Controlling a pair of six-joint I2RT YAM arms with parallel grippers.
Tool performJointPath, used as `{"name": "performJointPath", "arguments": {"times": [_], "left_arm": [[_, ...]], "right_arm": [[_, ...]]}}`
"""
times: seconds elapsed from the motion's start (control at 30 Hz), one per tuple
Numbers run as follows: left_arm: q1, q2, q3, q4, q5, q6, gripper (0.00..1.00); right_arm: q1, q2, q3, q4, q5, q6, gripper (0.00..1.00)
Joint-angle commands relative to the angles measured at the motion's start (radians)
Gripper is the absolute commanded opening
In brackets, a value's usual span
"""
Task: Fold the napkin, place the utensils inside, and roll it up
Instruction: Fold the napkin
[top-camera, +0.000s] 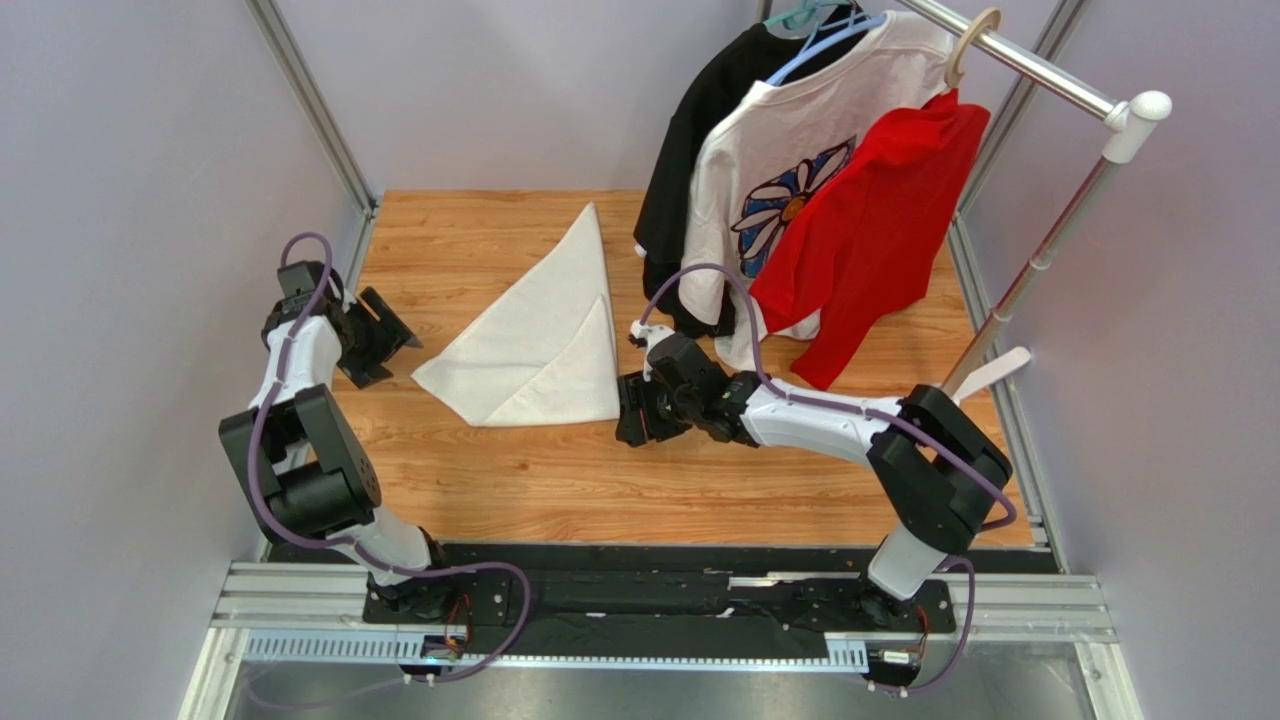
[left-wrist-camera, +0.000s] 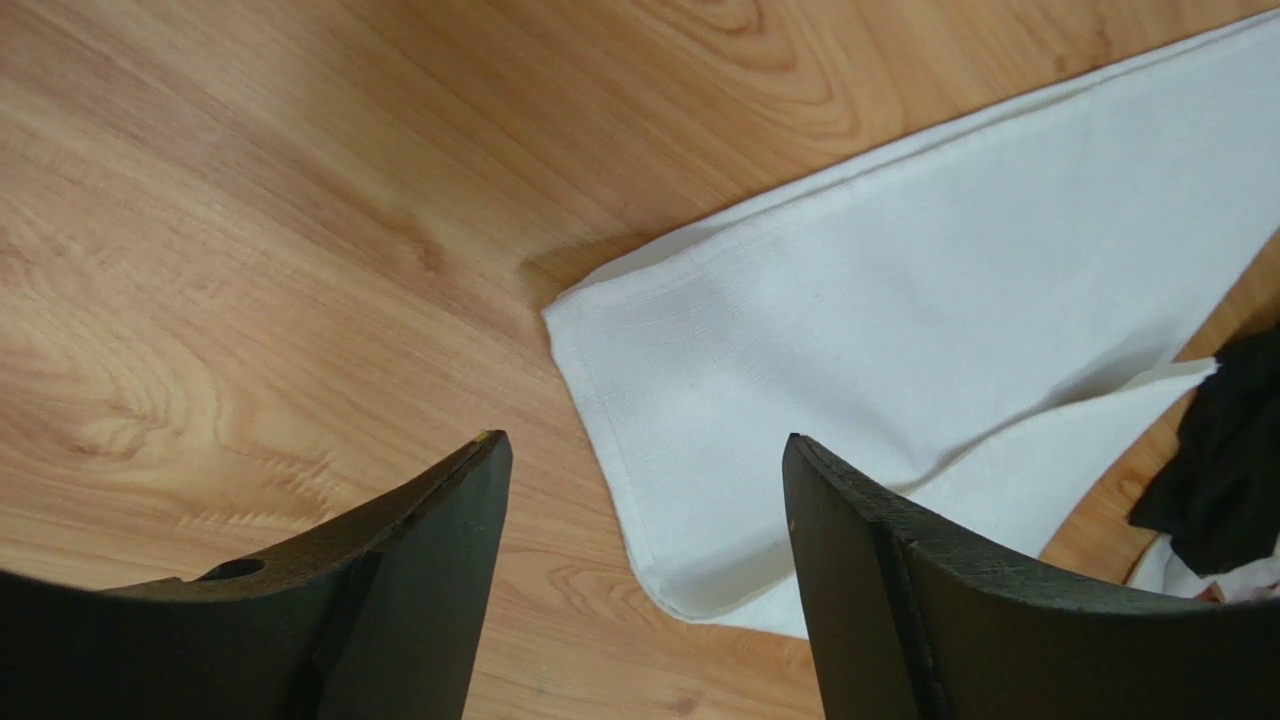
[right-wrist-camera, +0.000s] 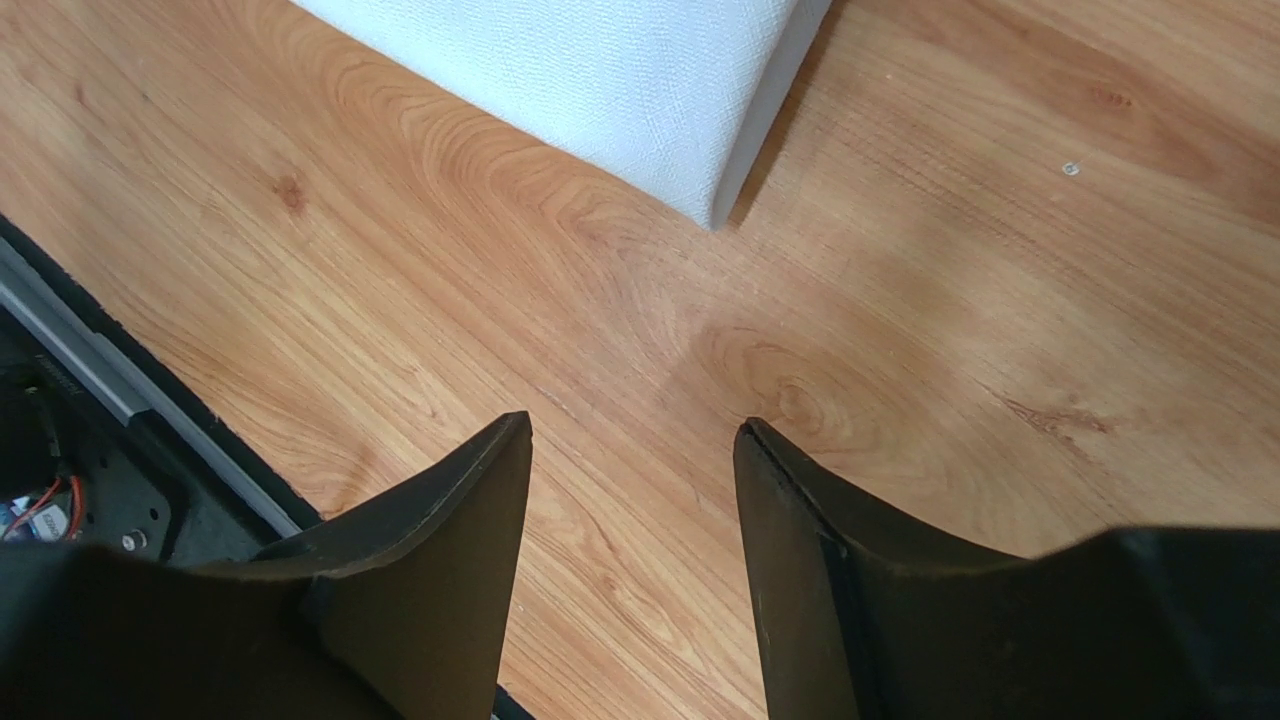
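The napkin (top-camera: 538, 338) lies folded into a white triangle on the wooden table (top-camera: 631, 480), its long point toward the back. My left gripper (top-camera: 394, 339) sits just off the napkin's left corner. In the left wrist view that gripper (left-wrist-camera: 643, 443) is open, with the napkin's rounded corner (left-wrist-camera: 902, 315) lying low between and ahead of the fingers, untouched. My right gripper (top-camera: 634, 417) hangs by the napkin's right corner. In the right wrist view it (right-wrist-camera: 631, 425) is open over bare wood, the napkin's corner (right-wrist-camera: 601, 75) a little ahead. The utensils are out of view.
A clothes rack (top-camera: 1052, 75) at the back right carries a black garment (top-camera: 706, 135), a white flower-print T-shirt (top-camera: 796, 180) and a red shirt (top-camera: 879, 225), hanging down close behind the right arm. A black rail (top-camera: 661, 558) edges the table's near side. Grey walls close in both sides.
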Motion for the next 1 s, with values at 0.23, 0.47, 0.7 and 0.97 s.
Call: {"name": "performJointPath", "arguments": {"times": [0.23, 0.47, 0.7, 0.97], "left_arm": [[-0.006, 0.143, 0.042, -0.034, -0.029, 0.020, 0.61], [-0.015, 0.200, 0.045, -0.026, -0.018, 0.014, 0.62], [-0.032, 0.257, 0.068, -0.011, -0.021, 0.009, 0.60], [-0.032, 0.293, 0.102, -0.003, 0.011, 0.041, 0.42]], "right_arm": [[-0.007, -0.076, -0.079, 0.138, -0.046, 0.046, 0.56], [-0.016, -0.052, -0.086, 0.184, -0.062, 0.067, 0.56], [-0.024, -0.012, -0.057, 0.195, -0.069, 0.077, 0.56], [-0.034, -0.003, -0.059, 0.195, -0.068, 0.080, 0.56]]}}
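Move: The napkin's left corner is almost straight below the left hand, about 9 cm down and 1 cm each ahead and to the right. Also some 9 cm down, the front fold corner lies 8 cm back and 11 cm right of the hand, the near right corner 7 cm back and 33 cm right, and the far tip about 32 cm ahead and 28 cm right. From the right hand, the left corner is roughly 34 cm left, 9 cm ahead and 5 cm down. The left hand sinks almost straight down onto the napkin's left corner, about 8 cm, its wrist tipping some 10 degrees so that the fingers point more steeply at the table; it drifts slightly back on the way and then eases forward again. Meanwhile the fingers narrow from about three quarters open to under half, and end astride the corner without having shut, one tip over bare wood and the right-hand tip against the cloth. ##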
